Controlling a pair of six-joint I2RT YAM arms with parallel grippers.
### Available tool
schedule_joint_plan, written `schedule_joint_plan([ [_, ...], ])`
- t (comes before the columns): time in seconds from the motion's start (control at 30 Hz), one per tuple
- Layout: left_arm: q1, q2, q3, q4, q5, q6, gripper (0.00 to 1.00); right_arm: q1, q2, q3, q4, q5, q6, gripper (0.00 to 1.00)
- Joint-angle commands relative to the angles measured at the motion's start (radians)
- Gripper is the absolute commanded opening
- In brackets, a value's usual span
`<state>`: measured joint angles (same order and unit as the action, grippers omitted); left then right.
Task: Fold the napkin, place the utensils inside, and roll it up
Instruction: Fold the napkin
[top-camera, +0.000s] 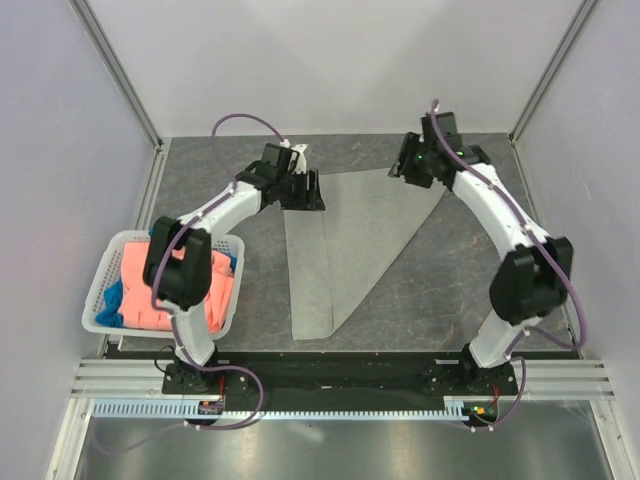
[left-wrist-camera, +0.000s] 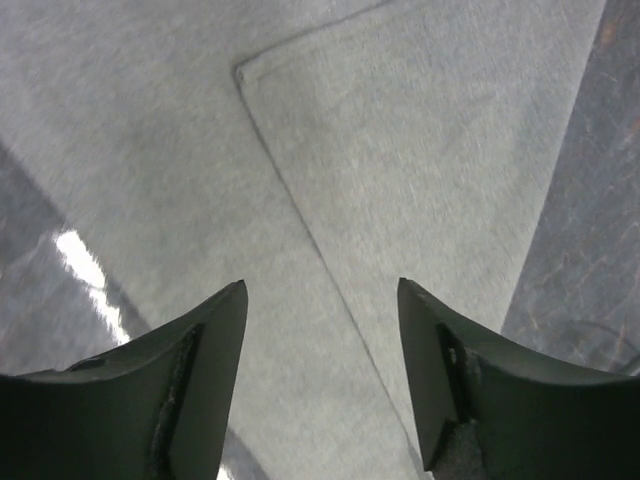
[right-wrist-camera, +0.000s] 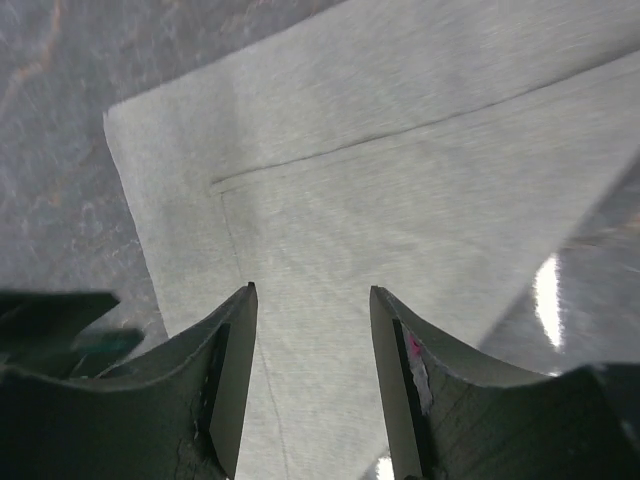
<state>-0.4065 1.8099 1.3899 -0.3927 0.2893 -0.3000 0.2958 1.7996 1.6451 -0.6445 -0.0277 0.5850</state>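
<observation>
The light grey napkin (top-camera: 350, 240) lies flat on the dark table, folded over into a rough triangle with its point toward the near edge. My left gripper (top-camera: 312, 190) hovers over its far left corner, jaws open. In the left wrist view the left gripper (left-wrist-camera: 320, 285) has only the napkin (left-wrist-camera: 420, 150) below it, with a folded layer's corner showing. My right gripper (top-camera: 400, 165) is over the far right corner. In the right wrist view the right gripper (right-wrist-camera: 312, 288) is open above the napkin (right-wrist-camera: 400, 200), holding nothing. The utensils are out of view.
A white basket (top-camera: 100, 280) stands at the left beside the left arm, holding a coral-orange cloth (top-camera: 150, 290) and a blue cloth (top-camera: 112, 300). Metal frame posts and white walls border the table on the far side and both flanks.
</observation>
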Motion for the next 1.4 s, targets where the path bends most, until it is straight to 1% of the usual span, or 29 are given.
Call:
schedule_joint_plan([
  [0.0,-0.031,0.144,0.148,0.097,-0.021,0.007,0.62,-0.029,-0.172,-0.144,0.049,-0.021,-0.068,0.57],
  [0.03,-0.041,0.205,0.202,0.091,-0.033,0.009,0.6,-0.033,-0.222,-0.168,0.045,-0.028,-0.079,0.57],
  [0.13,-0.054,0.3,0.285,0.084,-0.058,0.018,0.57,-0.047,-0.317,-0.254,0.04,-0.029,-0.085,0.57],
  [0.37,-0.066,0.413,0.365,0.078,-0.186,0.041,0.5,-0.052,-0.471,-0.372,-0.004,-0.032,-0.094,0.57],
  [0.4,-0.066,0.417,0.371,0.078,-0.197,0.045,0.47,-0.052,-0.482,-0.387,-0.01,-0.025,-0.099,0.57],
  [0.5,-0.069,0.446,0.397,0.078,-0.211,0.059,0.47,-0.053,-0.525,-0.412,-0.038,-0.005,-0.099,0.57],
  [0.7,-0.071,0.48,0.422,0.075,-0.246,0.076,0.47,-0.053,-0.568,-0.462,-0.06,0.008,-0.09,0.57],
  [0.9,-0.075,0.512,0.465,0.06,-0.236,0.091,0.47,-0.053,-0.579,-0.482,-0.073,0.009,-0.086,0.57],
  [1.03,-0.078,0.514,0.468,0.057,-0.24,0.096,0.44,-0.055,-0.585,-0.484,-0.076,0.017,-0.088,0.57],
  [1.07,-0.08,0.514,0.468,0.054,-0.245,0.094,0.39,-0.055,-0.586,-0.484,-0.078,0.017,-0.088,0.57],
  [1.1,-0.08,0.516,0.471,0.051,-0.248,0.093,0.38,-0.053,-0.586,-0.484,-0.08,0.017,-0.088,0.57],
  [1.37,-0.1,0.516,0.463,0.017,-0.285,0.101,0.36,-0.055,-0.586,-0.49,-0.08,0.022,-0.09,0.57],
])
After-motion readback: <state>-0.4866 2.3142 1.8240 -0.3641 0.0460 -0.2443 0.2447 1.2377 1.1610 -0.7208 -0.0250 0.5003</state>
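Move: The folded flap's corner, lying on the napkin, is some 10 cm ahead of my left hand, 4 cm to its right and 11 cm below. The napkin's far edge runs roughly 8 cm beyond that corner and its left edge about 9 cm left of it; the basket's middle is some 30 cm to my left hand's left and 11 cm back. From my right hand the flap corner lies about 15 cm left, 3 cm ahead and 16 cm down. I bring my left hand forward and down, about 10 cm each way and slightly right, narrowing its fingers and rolling it some 10 degrees left side up, until the tips sit close about the flap's corner; whether they touch can't be told. I pull my empty right hand back about 14 cm and to the right, clear of the flap, rising a little before settling, fingers still open. ##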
